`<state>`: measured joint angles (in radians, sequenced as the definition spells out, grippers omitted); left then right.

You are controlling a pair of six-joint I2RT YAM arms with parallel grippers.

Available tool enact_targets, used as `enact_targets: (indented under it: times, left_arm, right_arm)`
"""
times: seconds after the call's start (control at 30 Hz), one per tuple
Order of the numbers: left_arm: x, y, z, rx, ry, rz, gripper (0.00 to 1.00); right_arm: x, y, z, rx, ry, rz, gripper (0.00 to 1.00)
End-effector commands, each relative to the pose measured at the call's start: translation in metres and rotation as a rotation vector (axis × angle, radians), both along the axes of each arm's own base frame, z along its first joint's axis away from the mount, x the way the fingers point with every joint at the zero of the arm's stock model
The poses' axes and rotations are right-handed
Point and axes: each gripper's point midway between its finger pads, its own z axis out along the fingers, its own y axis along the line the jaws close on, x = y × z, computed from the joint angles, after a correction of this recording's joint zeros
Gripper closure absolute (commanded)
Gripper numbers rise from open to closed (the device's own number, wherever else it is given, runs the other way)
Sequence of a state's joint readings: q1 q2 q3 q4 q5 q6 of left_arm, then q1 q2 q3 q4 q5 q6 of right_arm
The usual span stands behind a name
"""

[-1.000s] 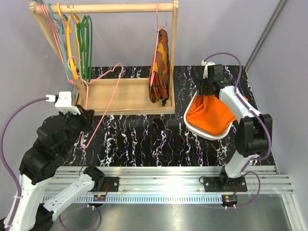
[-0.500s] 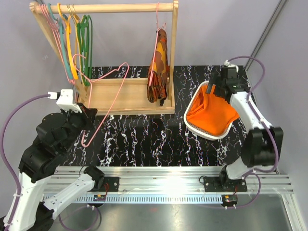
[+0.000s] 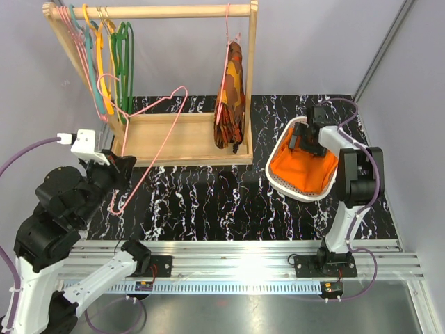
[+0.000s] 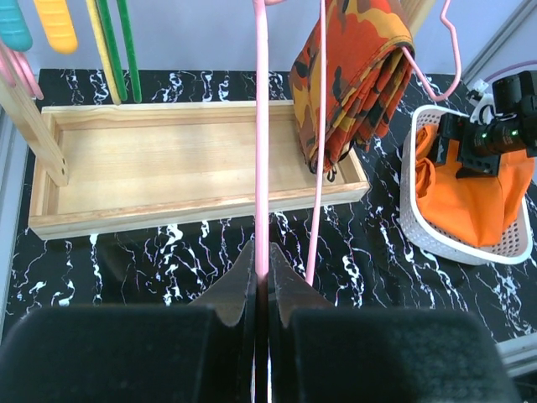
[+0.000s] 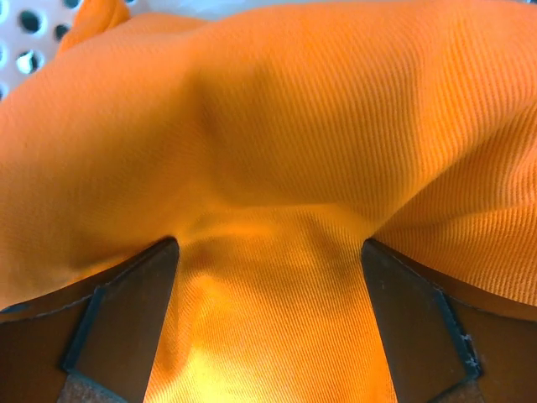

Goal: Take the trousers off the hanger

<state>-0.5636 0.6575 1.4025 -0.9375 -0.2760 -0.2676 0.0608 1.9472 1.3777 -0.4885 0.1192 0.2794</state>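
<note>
The bare pink wire hanger slants from my left gripper up toward the wooden rack. In the left wrist view the left gripper is shut on the hanger's wire. The bright orange trousers lie bunched in the white basket at the right, off the hanger. They also show in the left wrist view. My right gripper is at the basket's far end, low over the cloth. In the right wrist view it is open, its jaws wide apart, with the trousers filling the view.
A wooden rack with a tray base stands at the back left. Green, yellow, teal and pink hangers hang at its left end. An orange-brown patterned garment hangs on another pink hanger at its right end.
The right gripper moved back and down into the basket's far end, and the trousers settled in the basket. The left arm shifted left with the hanger, whose top rose slightly.
</note>
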Motion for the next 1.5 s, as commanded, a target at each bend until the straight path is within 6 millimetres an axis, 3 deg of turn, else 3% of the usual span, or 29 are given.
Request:
enact_targets:
  times: [0.0,0.13,0.23,0.27,0.33,0.47,0.53,0.57,0.63,0.67,0.73,0.77,0.8,0.97,1.27,1.43,1.47]
  left_arm:
    - [-0.001,-0.006,0.019,-0.011,-0.047,-0.042,1.0]
    - [-0.001,-0.012,0.025,-0.037,-0.055,-0.066,1.0]
    - [0.004,-0.015,0.032,-0.046,-0.071,-0.063,1.0]
    - [0.006,-0.014,0.034,-0.046,-0.076,-0.052,1.0]
    - [0.017,-0.012,0.033,-0.024,-0.064,-0.012,1.0]
    - [0.039,-0.012,0.031,0.014,-0.042,0.051,1.0]
    - [0.049,-0.006,0.034,0.03,-0.057,0.107,1.0]
    - [0.056,-0.007,0.033,0.044,-0.052,0.123,1.0]
    - [0.065,-0.002,0.039,0.052,-0.072,0.17,1.0]
    - [0.07,-0.004,0.04,0.059,-0.074,0.178,1.0]
    - [0.077,-0.004,0.051,0.059,-0.108,0.196,1.0]
    - [0.08,-0.006,0.055,0.061,-0.116,0.194,1.0]
    - [0.087,-0.011,0.054,0.09,-0.114,0.182,1.0]
    - [0.112,-0.021,0.066,0.146,-0.136,0.189,1.0]
    - [0.169,-0.046,0.083,0.239,-0.209,0.208,1.0]
    - [0.199,-0.061,0.095,0.261,-0.25,0.203,1.0]
    - [0.212,-0.066,0.086,0.281,-0.228,0.203,1.0]
  right_arm:
    - [-0.013,0.023,0.011,0.15,-0.007,0.064,0.01]
    - [-0.011,0.023,0.047,0.163,-0.025,0.098,0.01]
    - [-0.012,0.021,0.086,0.154,-0.105,0.1,0.01]
    - [-0.014,0.021,0.11,0.15,-0.16,0.099,0.0]
    - [-0.021,0.018,0.138,0.141,-0.209,0.089,0.0]
    - [-0.05,0.011,0.207,0.117,-0.346,0.065,0.01]
    - [-0.067,0.012,0.222,0.128,-0.381,0.068,0.01]
    - [-0.081,0.015,0.243,0.142,-0.443,0.084,0.01]
    - [-0.1,0.028,0.251,0.199,-0.471,0.146,0.0]
    - [-0.116,0.032,0.268,0.216,-0.529,0.173,0.01]
    - [-0.135,0.043,0.268,0.266,-0.542,0.222,0.01]
    - [-0.151,0.043,0.28,0.271,-0.589,0.223,0.01]
    - [-0.161,0.044,0.275,0.289,-0.577,0.209,0.01]
    - [-0.209,0.046,0.29,0.304,-0.656,0.227,0.0]
    - [-0.248,0.068,0.305,0.405,-0.718,0.336,0.0]
    - [-0.271,0.112,0.313,0.682,-0.717,0.494,0.01]
    - [-0.276,0.114,0.315,0.698,-0.73,0.507,0.01]
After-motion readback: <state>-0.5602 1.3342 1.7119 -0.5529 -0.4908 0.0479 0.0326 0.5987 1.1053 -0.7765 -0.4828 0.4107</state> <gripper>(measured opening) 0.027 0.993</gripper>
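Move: The left hand holds the empty pink hanger; the free spot on the rail lies about 25 cm ahead of it, 7 cm right and 15 cm up. From that hand the green hangers hang about 26 cm ahead and 3 cm left, the camouflage trousers 26 cm ahead and 21 cm right. The right hand's open fingers are in the basket at the orange trousers, whose middle is some 4 cm back and 2 cm down, level with it sideways. After a brief, almost still start, the left hand keeps its pinch on the pink hanger and carries it about 19 cm forward, drifting right and slightly up, between the green hangers and the camouflage trousers towards the rail, while the wrist rolls some 20 degrees, left side rising. The right hand, fingers staying wide open, lifts off the orange trousers, rises about 30 cm, draws back towards its base and a little left, and tips its fingers up. ##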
